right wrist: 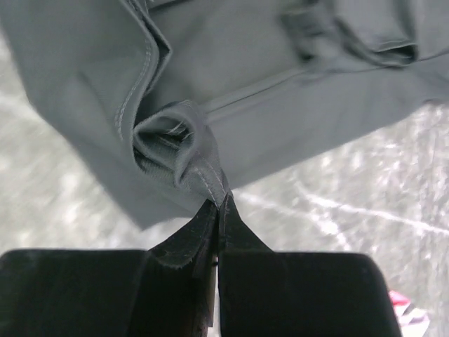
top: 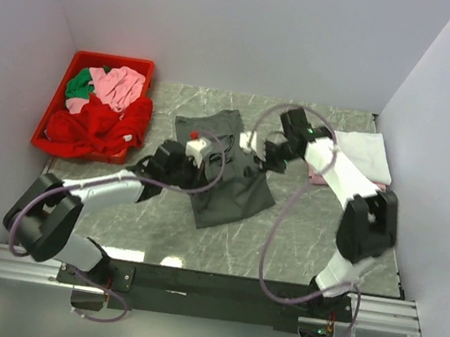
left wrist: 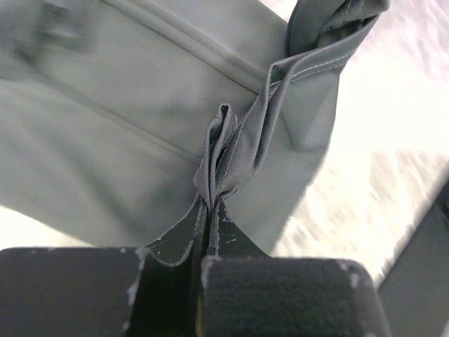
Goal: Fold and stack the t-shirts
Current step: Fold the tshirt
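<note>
A dark grey t-shirt (top: pixel 232 178) lies partly spread in the middle of the table. My left gripper (top: pixel 196 149) is shut on a bunched fold of the grey t-shirt (left wrist: pixel 105 126) at its left side, the fold pinched at the left gripper (left wrist: pixel 210 202) tips. My right gripper (top: pixel 257 150) is shut on a hem of the grey t-shirt (right wrist: pixel 295 105) at its right side, and the cloth rises from the right gripper (right wrist: pixel 223 198) tips. A folded white t-shirt (top: pixel 367 156) lies over a pink one (top: pixel 318 179) at the right. Red (top: pixel 99 129), pink (top: pixel 119 85) and green (top: pixel 79 83) t-shirts are heaped in the bin.
The red plastic bin (top: pixel 51 113) stands at the back left by the wall. White walls close in the marbled table (top: pixel 299 239) on three sides. A black rail (top: pixel 208 285) runs along the near edge.
</note>
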Action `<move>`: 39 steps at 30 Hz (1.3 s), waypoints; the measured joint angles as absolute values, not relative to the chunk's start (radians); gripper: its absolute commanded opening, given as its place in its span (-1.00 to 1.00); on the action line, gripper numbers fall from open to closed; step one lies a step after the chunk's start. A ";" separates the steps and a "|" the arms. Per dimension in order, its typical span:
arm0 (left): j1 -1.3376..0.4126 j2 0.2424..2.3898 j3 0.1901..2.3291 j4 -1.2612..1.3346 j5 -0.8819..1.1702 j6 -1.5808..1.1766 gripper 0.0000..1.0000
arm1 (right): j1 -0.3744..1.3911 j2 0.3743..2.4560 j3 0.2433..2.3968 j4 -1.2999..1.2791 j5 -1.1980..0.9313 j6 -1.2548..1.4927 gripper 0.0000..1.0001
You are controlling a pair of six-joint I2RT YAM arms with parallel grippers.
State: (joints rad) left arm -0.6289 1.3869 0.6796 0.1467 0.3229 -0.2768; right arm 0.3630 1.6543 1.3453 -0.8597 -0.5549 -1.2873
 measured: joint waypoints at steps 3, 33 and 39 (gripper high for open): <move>-0.549 1.444 0.732 0.141 0.324 -0.270 -0.99 | 0.384 1.829 1.536 -0.844 -0.534 -1.190 -1.00; -0.334 1.728 0.995 0.026 0.365 -0.225 -0.58 | 0.417 2.269 2.000 -0.793 -0.354 -0.870 -0.65; -0.330 1.733 1.077 -0.024 0.231 -0.220 0.74 | 0.428 2.290 1.996 -0.666 -0.201 -0.693 0.28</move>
State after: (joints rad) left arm -0.3302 1.7332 1.0767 -0.0238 0.2314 -0.2203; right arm 0.4278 2.2902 1.9961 -0.6659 -0.2012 -0.6933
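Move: Both hands already hold the near edge of the t-shirt in the air. The shirt's far end, towards which they carry it, lies about 25 cm ahead and 2 cm left of the left hand, some 9 cm below, and about 22 cm ahead and 15 cm left of the right hand, 12 cm below. The red basket is some 33 cm left and 24 cm ahead of the left hand; the folded stack is about 27 cm right and 16 cm ahead of the right. Both hands keep their pinch and carry the held edge forward over the lying shirt towards its far end, fast at first and then easing, the left going some 15 cm forward and 8 cm left, the right about 18 cm forward and 5 cm left. The right sinks about 5 cm and the left barely 3 before rising a little, wrists turning (left about 20 degrees counter-clockwise, right some 35 clockwise), and at the end both open wide and let go of the edge low over the shirt. ##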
